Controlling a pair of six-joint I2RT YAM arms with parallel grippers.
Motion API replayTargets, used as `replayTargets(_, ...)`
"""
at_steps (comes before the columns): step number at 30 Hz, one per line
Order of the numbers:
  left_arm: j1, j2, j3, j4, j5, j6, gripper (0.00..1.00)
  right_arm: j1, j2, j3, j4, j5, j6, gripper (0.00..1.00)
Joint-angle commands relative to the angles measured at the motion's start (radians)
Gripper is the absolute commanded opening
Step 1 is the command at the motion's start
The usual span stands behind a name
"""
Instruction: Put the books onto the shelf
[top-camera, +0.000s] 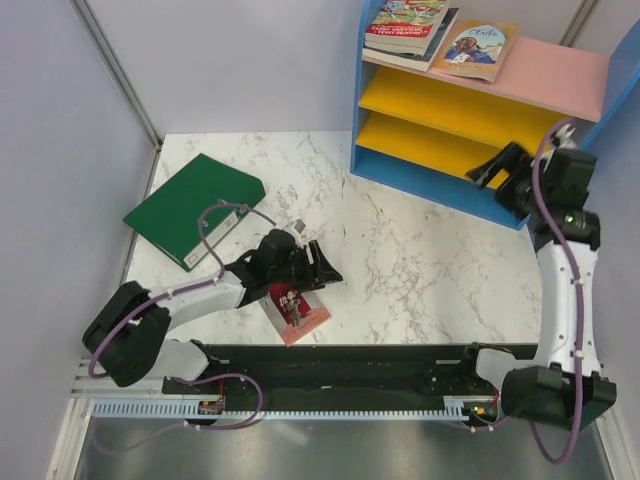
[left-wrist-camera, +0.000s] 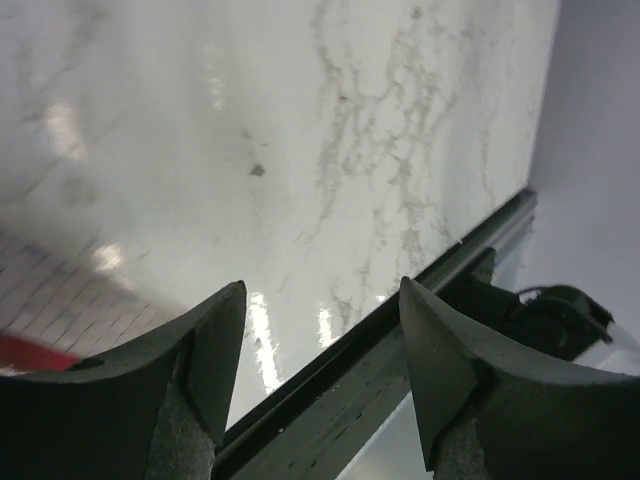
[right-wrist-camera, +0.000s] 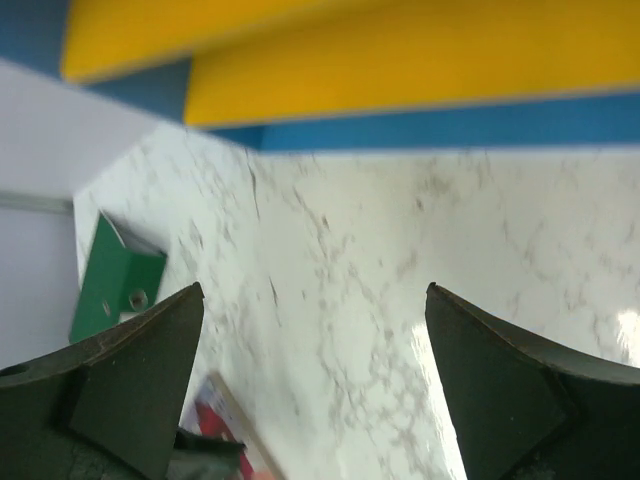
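Observation:
One pink-red book (top-camera: 298, 310) lies flat on the marble table, just under the wrist of my left gripper (top-camera: 322, 265). That gripper (left-wrist-camera: 320, 300) is open and empty, and a corner of the book (left-wrist-camera: 45, 305) shows at its lower left. The shelf (top-camera: 470, 150) stands at the back right. On its pink top board lie a stack of books (top-camera: 410, 30) and a tan book (top-camera: 475, 48). My right gripper (top-camera: 500, 180) hangs open and empty in front of the lower yellow board (right-wrist-camera: 400, 70). The pink-red book (right-wrist-camera: 228, 430) shows far below it.
A big green binder (top-camera: 195, 208) lies at the table's back left; it also shows in the right wrist view as the binder (right-wrist-camera: 112, 290). A black rail (left-wrist-camera: 400, 340) runs along the table's near edge. Grey walls close in the left and back.

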Motion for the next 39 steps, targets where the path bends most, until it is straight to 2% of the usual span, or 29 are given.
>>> replayTargets(1, 0.015, -0.136, 0.007, -0.510, -0.289, -0.109, 0.72, 0.097, -0.169, -0.317, 0.042, -0.081, -0.075, 0.98)
replayTargets(2, 0.017, -0.168, -0.008, -0.544, -0.301, -0.170, 0.72, 0.172, -0.189, -0.441, 0.057, -0.079, -0.069, 0.98)
replayTargets(7, 0.018, -0.317, -0.100, -0.714, -0.358, -0.306, 0.69, 0.442, -0.243, -0.765, 0.252, -0.050, 0.038, 0.97)
replayTargets(9, 0.018, -0.353, -0.119, -0.810, -0.389, -0.402, 0.69, 0.567, -0.214, -0.801, 0.353, -0.040, 0.107, 0.89)
replayTargets(12, 0.018, -0.449, -0.191, -0.817, -0.413, -0.482, 0.69, 0.731, -0.113, -0.812, 0.466, 0.016, 0.164, 0.78)
replayTargets(17, 0.020, -0.572, -0.248, -0.828, -0.449, -0.533, 0.69, 0.955, 0.190, -0.751, 0.652, 0.045, 0.235, 0.74)
replayTargets(21, 0.020, -0.569, -0.248, -0.837, -0.458, -0.544, 0.69, 1.046, 0.422, -0.651, 0.802, 0.036, 0.278, 0.74)
replayTargets(23, 0.020, -0.548, -0.234, -0.845, -0.460, -0.527, 0.69, 1.076, 0.551, -0.561, 0.821, 0.008, 0.285, 0.73)
replayTargets(26, 0.020, -0.493, -0.208, -0.846, -0.456, -0.505, 0.69, 1.101, 0.660, -0.453, 0.820, -0.004, 0.287, 0.69)
replayTargets(31, 0.020, -0.396, -0.170, -0.840, -0.435, -0.475, 0.69, 1.110, 0.688, -0.393, 0.812, 0.005, 0.284, 0.65)
replayTargets(34, 0.020, -0.367, -0.167, -0.823, -0.427, -0.473, 0.69, 1.115, 0.667, -0.393, 0.810, 0.005, 0.288, 0.58)
replayTargets(39, 0.020, -0.354, -0.171, -0.799, -0.427, -0.472, 0.69, 1.132, 0.639, -0.382, 0.824, -0.009, 0.292, 0.36)
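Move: Below and to the left of the left hand lies Hamlet, the last book: about 11 cm left, 3 cm back and 8 cm down. From the right hand, high in front of the shelf, the book is roughly 46 cm left, 16 cm back and 32 cm down. The shelf's middle is some 20 cm ahead of the right hand, 5 cm left and about level; the green binder lies about 24 cm beyond the book and 22 cm left of it. Swinging away from the shelf, the right hand sweeps about 41 cm left and 30 cm down, back 15 cm before easing slightly forward, turning some 55 degrees counter-clockwise and tipping down; at Hamlet's right long edge its fingers partly close, one over the cover, the other beside the pages. Meanwhile the left hand crosses 15 cm left, sinking and drawing back, and turns counter-clockwise to the book's near-left edge, fingers still open. ##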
